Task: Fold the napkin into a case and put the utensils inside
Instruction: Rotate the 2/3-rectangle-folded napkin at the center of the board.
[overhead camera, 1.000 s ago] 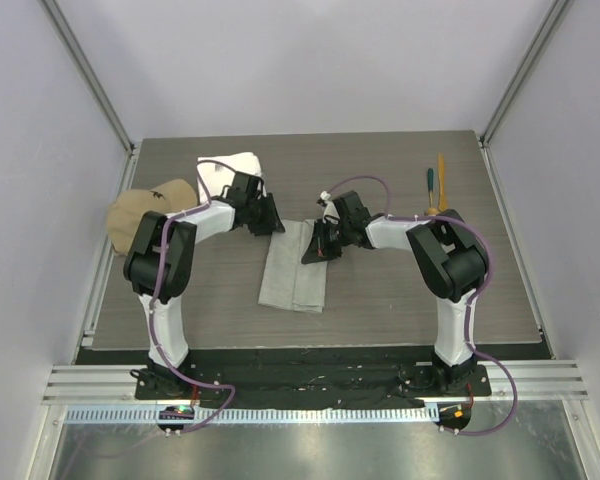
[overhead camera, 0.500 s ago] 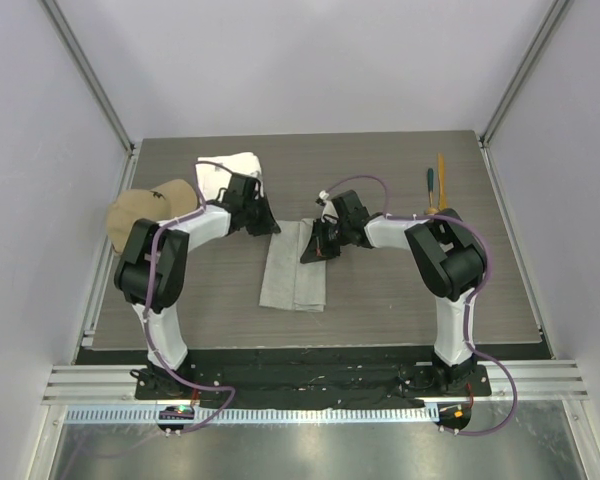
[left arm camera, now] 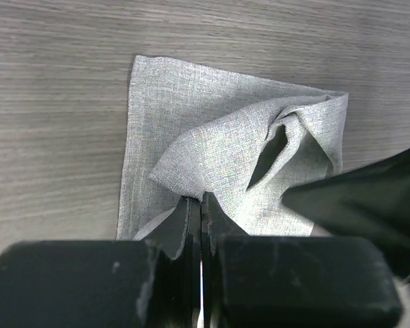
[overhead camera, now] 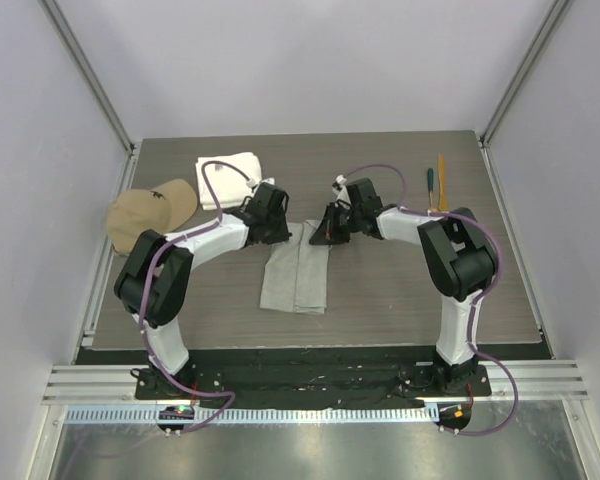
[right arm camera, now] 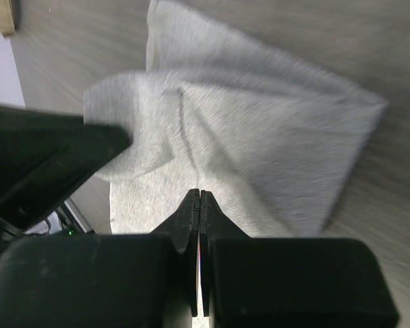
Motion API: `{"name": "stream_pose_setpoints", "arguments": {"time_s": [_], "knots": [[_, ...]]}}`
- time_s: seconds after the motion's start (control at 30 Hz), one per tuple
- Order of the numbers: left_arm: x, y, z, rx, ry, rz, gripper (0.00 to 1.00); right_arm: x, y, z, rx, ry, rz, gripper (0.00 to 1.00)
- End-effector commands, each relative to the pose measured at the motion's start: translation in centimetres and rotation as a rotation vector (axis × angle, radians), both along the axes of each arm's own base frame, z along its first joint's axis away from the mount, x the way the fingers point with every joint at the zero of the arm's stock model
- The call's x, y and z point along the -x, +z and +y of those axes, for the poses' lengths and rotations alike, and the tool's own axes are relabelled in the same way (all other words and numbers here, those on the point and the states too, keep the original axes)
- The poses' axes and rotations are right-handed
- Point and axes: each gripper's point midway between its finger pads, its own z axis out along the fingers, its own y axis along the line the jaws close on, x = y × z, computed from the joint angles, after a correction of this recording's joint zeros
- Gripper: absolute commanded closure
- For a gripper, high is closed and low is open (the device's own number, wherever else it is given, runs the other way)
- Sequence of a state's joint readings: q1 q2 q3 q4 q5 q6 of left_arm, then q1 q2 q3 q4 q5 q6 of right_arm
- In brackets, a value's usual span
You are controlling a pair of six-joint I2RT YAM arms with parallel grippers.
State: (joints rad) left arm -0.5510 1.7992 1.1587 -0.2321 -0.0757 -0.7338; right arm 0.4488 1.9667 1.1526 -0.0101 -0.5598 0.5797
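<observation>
The light-grey napkin (overhead camera: 295, 280) lies folded into a long strip at the table's middle, its far end lifted and rumpled. My left gripper (overhead camera: 280, 233) is shut on the napkin's far left corner (left arm camera: 199, 198), and the cloth (left arm camera: 212, 130) tents up from the pinch. My right gripper (overhead camera: 325, 232) is shut at the far right edge (right arm camera: 200, 193), with the napkin (right arm camera: 260, 123) bunched at its tips. The cloth is blurred in the right wrist view. A teal-handled utensil (overhead camera: 430, 180) and an orange stick (overhead camera: 441, 170) lie at the back right. A round-bowled utensil does not show.
A thick white towel (overhead camera: 228, 168) sits at the back left, just behind my left arm. A tan cap (overhead camera: 150, 212) lies at the left edge. My right forearm passes close to the utensils. Grey walls close in the table on three sides.
My left gripper moved right onto the napkin's far corner and shut on it. My right gripper shifted back and right, staying shut. The napkin's far end has lifted and crumpled.
</observation>
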Motion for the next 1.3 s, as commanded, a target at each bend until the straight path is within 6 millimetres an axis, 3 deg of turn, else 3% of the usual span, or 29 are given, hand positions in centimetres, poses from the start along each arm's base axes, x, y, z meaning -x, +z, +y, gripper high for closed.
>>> {"name": "stream_pose_setpoints", "arguments": {"time_s": [0.0, 0.07, 0.1, 0.17, 0.53, 0.67, 0.73, 0.8, 1.03, 1.13, 1.17, 1.27], "knots": [[-1.0, 2.8, 0.3, -0.069, 0.087, -0.069, 1.00, -3.2, 3.1, -0.2, -0.040, -0.030, -0.099, 0.99], [-1.1, 3.4, 0.1, -0.090, 0.103, -0.087, 1.00, -4.1, 3.2, -0.1, -0.033, -0.033, -0.117, 0.99], [-1.2, 3.6, 0.1, -0.096, 0.112, -0.097, 1.00, -3.6, 1.8, 0.0, -0.020, -0.014, -0.068, 0.99], [-1.5, 4.3, -0.4, -0.106, 0.108, -0.117, 1.00, -3.6, 1.6, 0.3, -0.032, -0.012, -0.065, 0.99], [-1.3, 2.3, -2.3, -0.122, 0.037, -0.028, 1.00, -3.2, -0.4, 0.3, -0.007, -0.008, -0.032, 0.99], [-1.4, 2.3, -2.5, -0.126, 0.032, -0.011, 1.00, -2.8, 0.0, 0.5, -0.007, -0.005, -0.039, 0.99], [-1.2, 1.8, -2.0, -0.135, 0.039, -0.011, 0.87, -2.6, 0.2, 0.8, -0.006, 0.000, -0.046, 0.99], [-1.4, 2.2, -1.5, -0.103, 0.055, -0.023, 0.79, -2.5, 0.3, 1.0, -0.001, 0.006, -0.048, 0.99], [-2.4, 1.8, 0.6, -0.020, 0.031, -0.001, 0.61, -2.8, -0.3, 1.2, 0.029, 0.019, -0.043, 0.99], [-3.1, 2.1, 2.5, 0.001, 0.046, 0.004, 0.53, -3.0, -0.8, 1.0, 0.061, 0.030, -0.043, 0.99], [-3.2, 2.3, 2.8, 0.007, 0.046, -0.001, 0.40, -3.1, -0.9, 1.0, 0.064, 0.032, -0.042, 0.99], [-3.4, 2.8, 4.6, 0.002, 0.071, -0.003, 0.35, -3.6, -1.2, 0.7, 0.106, 0.049, -0.058, 0.99]]}}
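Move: The left gripper already pinches the napkin's top layer about 3 cm above the cloth. The lower layer's far-left corner lies roughly 3 cm ahead of the left gripper and 1 cm left; the far-right corner is 3 cm ahead and 8 cm right. The folded white cloth is 13 cm ahead, 12 cm left. From the shut right gripper, the far-right corner is 5 cm ahead, 4 cm right and 2 cm down, the far-left corner 5 cm ahead, 6 cm left. Raise the left gripper about 3 cm with its pinch, easing right and a little forward, lower it again, then open the fingers to let go and draw them some 6 cm left and slightly forward and down, off the cloth. Run the shut right gripper about 3 cm forward, sink it roughly 2.5 cm onto the napkin's far part near mid-width, and ease back slightly. ##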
